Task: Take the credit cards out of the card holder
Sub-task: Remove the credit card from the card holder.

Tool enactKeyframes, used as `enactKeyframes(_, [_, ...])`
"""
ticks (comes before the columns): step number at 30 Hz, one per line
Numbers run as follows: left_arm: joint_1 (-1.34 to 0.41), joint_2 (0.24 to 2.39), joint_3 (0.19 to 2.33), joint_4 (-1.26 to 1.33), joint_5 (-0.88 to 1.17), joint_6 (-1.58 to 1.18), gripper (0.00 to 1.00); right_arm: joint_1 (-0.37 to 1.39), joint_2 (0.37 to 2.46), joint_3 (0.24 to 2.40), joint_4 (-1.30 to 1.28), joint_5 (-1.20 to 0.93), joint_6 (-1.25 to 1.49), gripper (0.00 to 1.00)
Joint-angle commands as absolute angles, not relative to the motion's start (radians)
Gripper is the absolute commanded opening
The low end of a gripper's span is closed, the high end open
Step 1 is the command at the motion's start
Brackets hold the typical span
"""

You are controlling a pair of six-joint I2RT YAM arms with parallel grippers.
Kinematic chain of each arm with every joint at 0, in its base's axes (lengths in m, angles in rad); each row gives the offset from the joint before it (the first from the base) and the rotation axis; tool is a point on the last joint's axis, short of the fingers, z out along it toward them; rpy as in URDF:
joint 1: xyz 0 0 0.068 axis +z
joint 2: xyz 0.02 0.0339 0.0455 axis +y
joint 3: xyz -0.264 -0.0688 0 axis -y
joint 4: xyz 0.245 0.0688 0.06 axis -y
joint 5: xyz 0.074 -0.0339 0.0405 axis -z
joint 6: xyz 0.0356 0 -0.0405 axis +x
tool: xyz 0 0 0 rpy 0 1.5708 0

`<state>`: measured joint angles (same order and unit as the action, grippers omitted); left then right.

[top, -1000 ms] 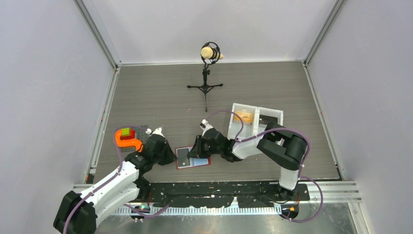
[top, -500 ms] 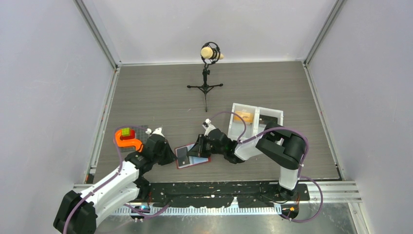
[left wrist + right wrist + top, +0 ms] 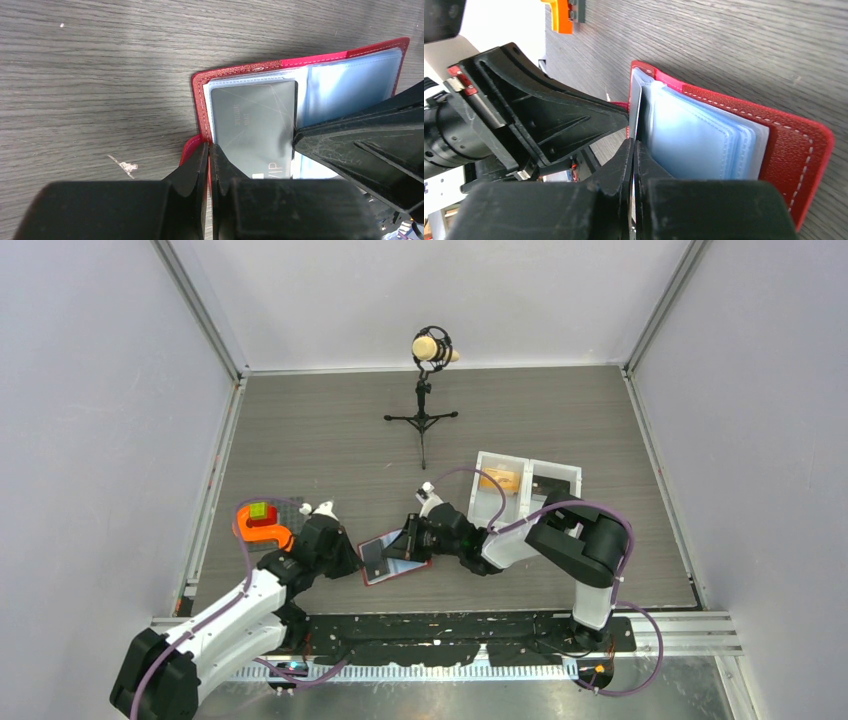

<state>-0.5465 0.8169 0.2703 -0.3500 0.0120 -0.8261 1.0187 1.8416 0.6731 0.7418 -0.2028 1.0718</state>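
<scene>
The red card holder [image 3: 408, 571] lies open on the table between both arms, its pale blue pockets [image 3: 694, 140] fanned out. A dark grey credit card [image 3: 252, 130] sits in the left-hand pocket. My left gripper [image 3: 209, 150] is shut on the red cover's near left edge [image 3: 197, 115]. My right gripper [image 3: 634, 147] comes in from the right and is shut on the grey card's edge [image 3: 637, 110], which stands edge-on in the right wrist view. One right finger [image 3: 350, 140] meets that card's right side. No other card shows.
A white two-compartment tray [image 3: 551, 472] stands behind the right arm with something orange in it. An orange block with a green piece [image 3: 260, 525] lies left of the left gripper. A microphone on a tripod [image 3: 424, 390] stands at the back centre.
My right gripper has closed on the grey card's edge and edged slightly left. The holder has turned a little. The left gripper keeps its hold.
</scene>
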Motion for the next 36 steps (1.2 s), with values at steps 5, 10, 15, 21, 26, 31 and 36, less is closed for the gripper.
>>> enactKeyframes(5, [-0.549,0.865,0.281,-0.352,0.046,-0.823,0.06,1.018,1.780,0.662,0.689,-0.170,1.047,0.05])
enactKeyframes(10, [-0.550,0.905,0.299,-0.355,0.054,-0.818,0.06,1.000,1.768,0.627,0.709,-0.174,1.051,0.05])
enactKeyframes(15, [-0.549,0.935,0.306,-0.348,0.063,-0.813,0.06,0.971,1.734,0.587,0.738,-0.186,1.049,0.05])
enactKeyframes(21, [-0.549,0.936,0.307,-0.345,0.060,-0.813,0.06,0.957,1.707,0.560,0.752,-0.209,1.045,0.05])
enactKeyframes(26, [-0.549,0.934,0.310,-0.352,0.063,-0.812,0.06,0.951,1.686,0.547,0.756,-0.219,1.049,0.05])
enactKeyframes(31, [-0.549,0.926,0.311,-0.353,0.063,-0.810,0.07,0.923,1.596,0.529,0.649,-0.187,1.025,0.05])
enactKeyframes(36, [-0.549,0.935,0.314,-0.351,0.069,-0.807,0.08,0.897,1.494,0.505,0.536,-0.134,0.997,0.05])
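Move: The credit card in its clear sleeve has its middle about 3 cm left of my right fingertips and 2 cm below them; they are shut at its right edge. From them the open card holder's middle lies some 2 cm right, level fore and aft, and 3 cm down, and the red strap about 6 cm left, 2 cm back and 3 cm down. From my left hand the card is roughly 3 cm right, 1 cm ahead and 1 cm up. With my fingers staying shut, I pull my right hand to the right from the card's edge, sinking about 2 cm over the first half, then rise up and off the card while still going right, about 6 cm in all. My left fingers keep their pinch on the red strap and drift about 1 cm right with the holder. ##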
